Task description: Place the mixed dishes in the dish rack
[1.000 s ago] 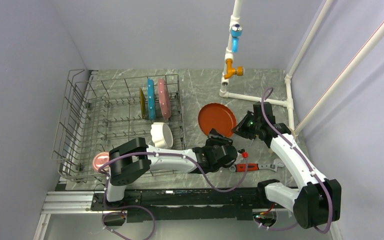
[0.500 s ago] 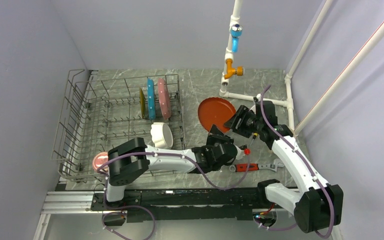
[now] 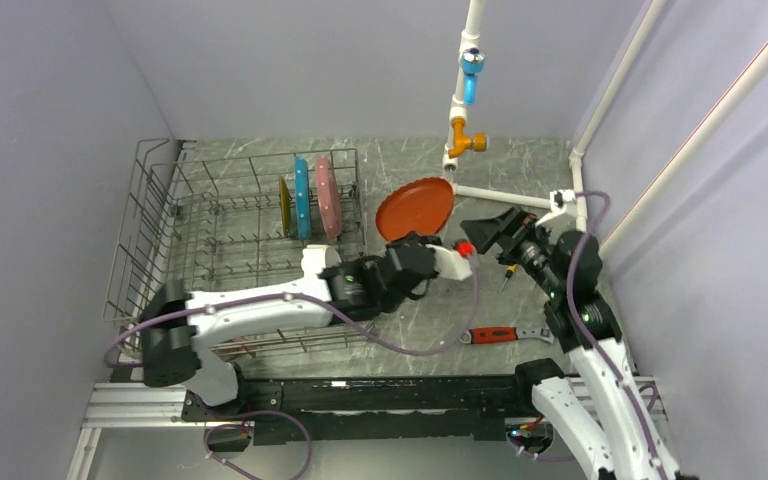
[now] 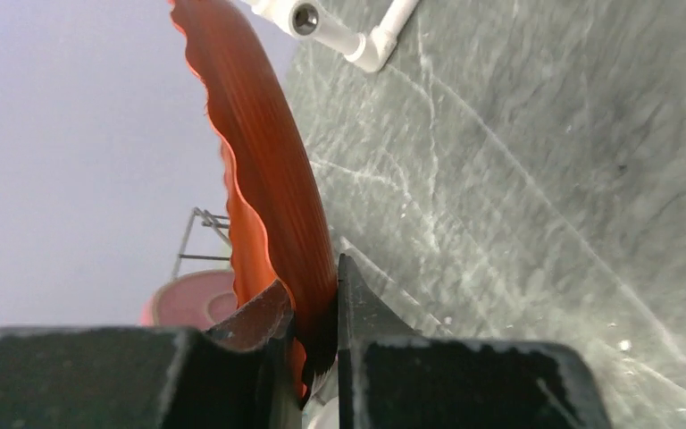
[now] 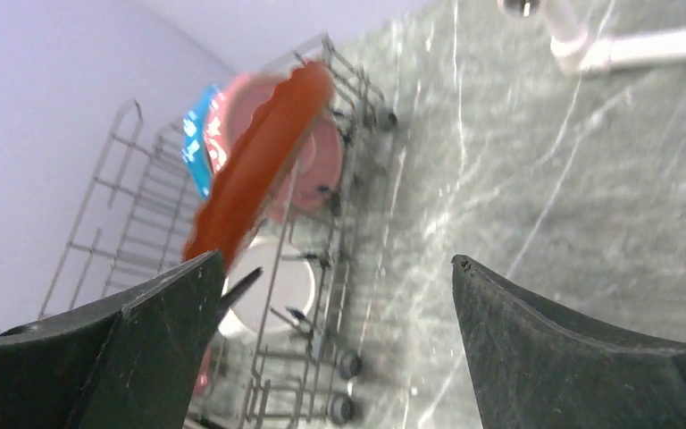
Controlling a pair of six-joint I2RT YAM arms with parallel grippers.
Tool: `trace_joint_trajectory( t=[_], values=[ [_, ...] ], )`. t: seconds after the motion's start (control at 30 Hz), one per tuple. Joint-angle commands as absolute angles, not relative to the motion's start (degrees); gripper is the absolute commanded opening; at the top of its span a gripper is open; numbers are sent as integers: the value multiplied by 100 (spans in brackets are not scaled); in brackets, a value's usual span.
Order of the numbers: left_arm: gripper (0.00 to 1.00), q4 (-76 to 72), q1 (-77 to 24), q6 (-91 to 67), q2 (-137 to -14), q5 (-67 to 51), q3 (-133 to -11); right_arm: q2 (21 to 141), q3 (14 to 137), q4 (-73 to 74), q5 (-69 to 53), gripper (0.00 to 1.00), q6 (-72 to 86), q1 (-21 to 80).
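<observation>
My left gripper [image 3: 423, 243] is shut on the lower rim of the red-brown plate [image 3: 415, 207], which stands on edge in the air just right of the dish rack [image 3: 150, 250]. In the left wrist view both jaws pinch the plate [image 4: 268, 179] at my left gripper [image 4: 317, 304]. My right gripper [image 3: 487, 231] hangs open to the plate's right, apart from it. In its own view my right gripper [image 5: 337, 268] holds nothing, with the plate [image 5: 259, 170] ahead on the left. In the rack stand a blue plate [image 3: 302, 195], a pink plate [image 3: 327, 195] and a white bowl [image 3: 317, 264].
A dark yellow-edged plate [image 3: 283, 205] stands left of the blue one. A red-handled wrench [image 3: 505, 335] lies on the table near the front, a screwdriver [image 3: 508, 275] beside the right arm. White pipework [image 3: 505, 195] with a blue and orange valve runs along the back right.
My right gripper has opened, let go of the red-brown plate and drawn back to the right. My left gripper has closed on the plate and carried it up and left toward the rack.
</observation>
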State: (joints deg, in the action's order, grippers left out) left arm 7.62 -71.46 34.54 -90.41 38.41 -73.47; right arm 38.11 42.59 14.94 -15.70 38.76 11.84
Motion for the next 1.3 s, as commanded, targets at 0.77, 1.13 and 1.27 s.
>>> trace_joint_trajectory(
  t=[0.77, 1.13, 1.27],
  values=[
    [0, 2542, 1070, -2061, -6435, -3699, -7265, 4318, 4118, 767, -2368, 100, 3652, 1190],
    [0, 2867, 1081, -1165, -6671, -3100, -6645, 4870, 4072, 316, -2598, 100, 3798, 1189],
    [0, 2769, 1066, -1134, -6648, -3021, -6505, 5163, 4074, 112, -2762, 100, 3957, 1187]
  ],
)
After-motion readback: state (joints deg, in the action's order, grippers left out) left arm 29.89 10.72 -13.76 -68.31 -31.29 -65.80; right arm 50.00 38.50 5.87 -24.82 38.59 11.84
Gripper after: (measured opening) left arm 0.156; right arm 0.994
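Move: Beyond the already loaded plates lies the empty slot for the red plate in the left fingers: about 33 cm left of that hand, 11 cm ahead and 9 cm below. Beside it, from the same hand, the yellow plate stands 27 cm left and 11 ahead, the blue plate 24 left and 13 ahead, and the white bowl 19 left and 4 back. From the right hand, the slot is some 44 cm left and 11 ahead. Swinging the held red plate left over the rack, the left hand travels some 34 cm left and 9 cm forward, arcs up about 20 cm, then sinks back to its starting height; it rolls some 85 degrees about its fingers, left side down, keeping its pinch. The right hand, open and empty, swings right and back, then returns, ending 5 cm lower and 3 cm farther left. ##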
